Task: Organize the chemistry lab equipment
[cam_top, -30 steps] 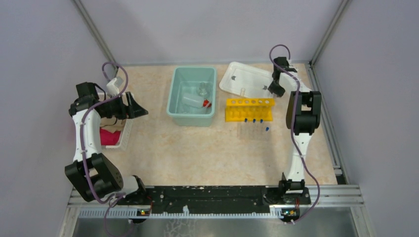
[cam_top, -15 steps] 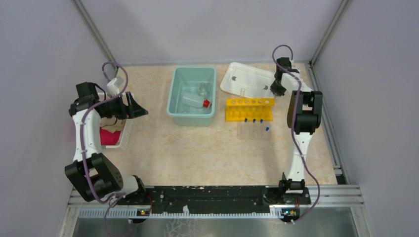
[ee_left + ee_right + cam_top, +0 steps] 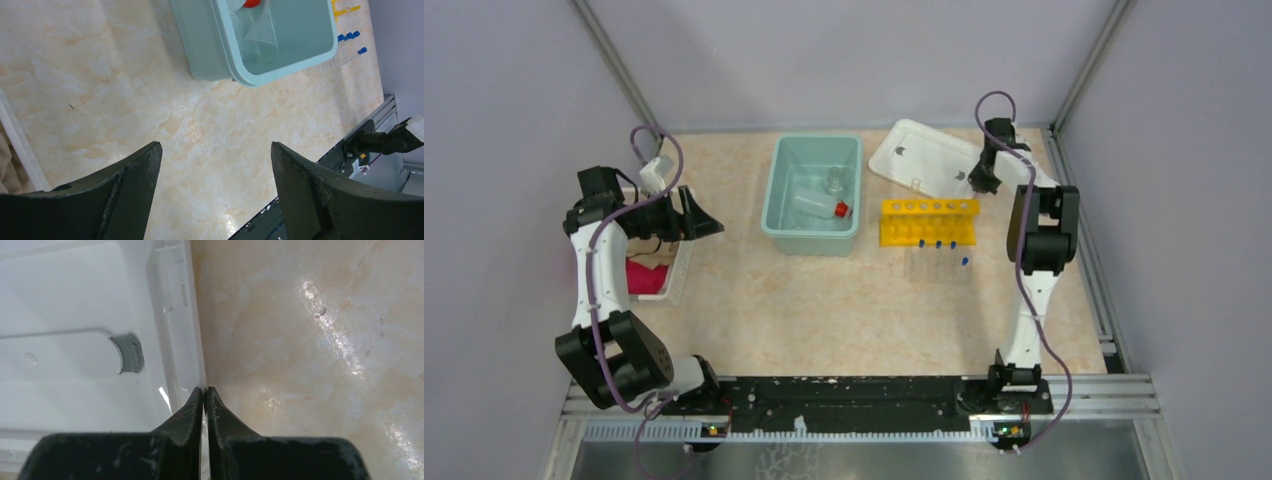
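A white plastic lid (image 3: 919, 160) lies at the back right, and my right gripper (image 3: 977, 183) is shut on the rim of its right edge. The right wrist view shows that gripper (image 3: 205, 390) pinching the thin rim of the lid (image 3: 75, 300). In front of the lid stands the yellow tube rack (image 3: 929, 221), with blue-capped tubes (image 3: 937, 244) just before it. A teal bin (image 3: 786, 190) holds a clear flask (image 3: 833, 181) and the squeeze bottle with a red spout (image 3: 840, 209). My left gripper (image 3: 709, 228) hovers open and empty at the left, above bare table (image 3: 215, 146).
A white slatted basket (image 3: 676, 275) with a pink cloth (image 3: 646, 275) sits under my left arm at the table's left edge. The metal rail with both arm bases (image 3: 854, 395) runs along the near edge. Grey walls close in the table on three sides.
My right gripper closed its jaws onto the lid's right rim, and that side of the lid shifted slightly. The left arm has not moved.
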Robot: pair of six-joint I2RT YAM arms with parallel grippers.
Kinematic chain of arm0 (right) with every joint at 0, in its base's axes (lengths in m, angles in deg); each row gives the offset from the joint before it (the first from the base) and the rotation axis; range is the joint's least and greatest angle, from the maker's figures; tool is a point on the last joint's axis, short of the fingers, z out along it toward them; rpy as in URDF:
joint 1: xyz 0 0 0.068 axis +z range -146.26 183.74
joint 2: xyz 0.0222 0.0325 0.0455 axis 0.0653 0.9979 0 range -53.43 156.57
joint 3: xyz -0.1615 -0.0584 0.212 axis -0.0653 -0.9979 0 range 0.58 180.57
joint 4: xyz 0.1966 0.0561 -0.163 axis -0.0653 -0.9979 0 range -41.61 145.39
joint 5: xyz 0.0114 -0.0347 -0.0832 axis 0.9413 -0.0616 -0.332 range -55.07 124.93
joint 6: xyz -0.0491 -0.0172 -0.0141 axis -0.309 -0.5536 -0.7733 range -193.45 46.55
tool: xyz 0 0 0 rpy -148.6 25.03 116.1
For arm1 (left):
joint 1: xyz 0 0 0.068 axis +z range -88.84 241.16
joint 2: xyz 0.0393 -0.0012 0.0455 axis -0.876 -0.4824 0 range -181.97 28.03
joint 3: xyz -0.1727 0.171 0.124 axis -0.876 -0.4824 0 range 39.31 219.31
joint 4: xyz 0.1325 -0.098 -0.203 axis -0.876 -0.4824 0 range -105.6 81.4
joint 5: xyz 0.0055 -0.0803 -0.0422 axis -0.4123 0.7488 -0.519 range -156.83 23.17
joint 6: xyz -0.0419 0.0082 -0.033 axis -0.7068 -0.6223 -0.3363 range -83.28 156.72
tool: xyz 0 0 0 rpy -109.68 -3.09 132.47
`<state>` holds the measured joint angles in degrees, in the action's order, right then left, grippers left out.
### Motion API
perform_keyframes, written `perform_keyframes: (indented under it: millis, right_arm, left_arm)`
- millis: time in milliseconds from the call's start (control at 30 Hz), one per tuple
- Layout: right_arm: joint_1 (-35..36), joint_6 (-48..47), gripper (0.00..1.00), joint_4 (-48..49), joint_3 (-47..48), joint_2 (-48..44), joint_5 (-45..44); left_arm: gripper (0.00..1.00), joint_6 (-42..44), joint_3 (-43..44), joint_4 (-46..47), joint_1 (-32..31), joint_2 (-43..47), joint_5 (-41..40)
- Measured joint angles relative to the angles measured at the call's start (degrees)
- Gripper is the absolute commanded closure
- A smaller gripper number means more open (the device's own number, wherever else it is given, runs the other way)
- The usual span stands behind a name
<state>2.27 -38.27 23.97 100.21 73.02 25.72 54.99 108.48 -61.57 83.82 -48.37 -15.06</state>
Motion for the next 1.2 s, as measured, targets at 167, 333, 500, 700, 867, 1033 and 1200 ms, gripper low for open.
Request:
perform_keyframes:
  millis: [167,333,500,700,867,1033,1200]
  right_arm:
    - [-0.02,0.31,1.0,0.15,-1.79,-4.63,1.73]
    - [0.0,0.87,1.0,1.86,-3.69,-13.81,3.34]
    - [-0.04,1.07,1.0,3.23,-5.73,-22.84,4.31]
    - [-0.07,1.55,1.0,3.98,-6.67,-27.82,6.84]
    - [-0.07,3.06,1.0,3.91,-7.41,-29.83,10.23]
    - [-0.07,4.74,1.0,3.91,-7.39,-32.83,13.53]
    - [-0.07,6.34,1.0,3.91,-7.39,-36.44,15.82]
  left_arm:
    - [0.14,-0.13,0.02,0.0,0.0,0.46,0.48]
    - [0.14,-0.15,0.02,0.02,0.0,0.94,1.33]
    - [0.14,0.66,0.46,0.5,0.0,1.25,3.45]
    - [0.15,1.62,2.38,3.78,-1.27,2.19,5.2]
    - [0.15,3.04,6.03,5.53,-5.95,2.43,3.85]
    - [0.14,6.12,9.97,6.54,-11.76,2.49,0.39]
    - [0.12,10.34,11.61,8.79,-18.99,3.74,-4.76]
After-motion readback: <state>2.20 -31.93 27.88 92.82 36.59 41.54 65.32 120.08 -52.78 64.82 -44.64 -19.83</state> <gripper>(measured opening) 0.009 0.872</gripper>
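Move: The right fingers are already shut on the near part of the tray's right end; the tray's middle lies about 13 cm to their left and 7 cm ahead, level with them. The yellow rack stands roughly 13 cm left and 10 cm back, the capped tubes some 10 cm left and 20 cm back, the green bin about 47 cm left and 4 cm back. From the left hand, the tray's middle lies some 30 cm ahead, 55 cm right and 18 cm below. Keeping its pinch on the tray's right end, the right hand lifts it almost straight up by about 28 cm, fast at first and then easing, while the wrist tips the fingers upward some 35 degrees. The left hand, empty and open, rises and swings right towards the tray, levelling its fingers and turning clockwise. ##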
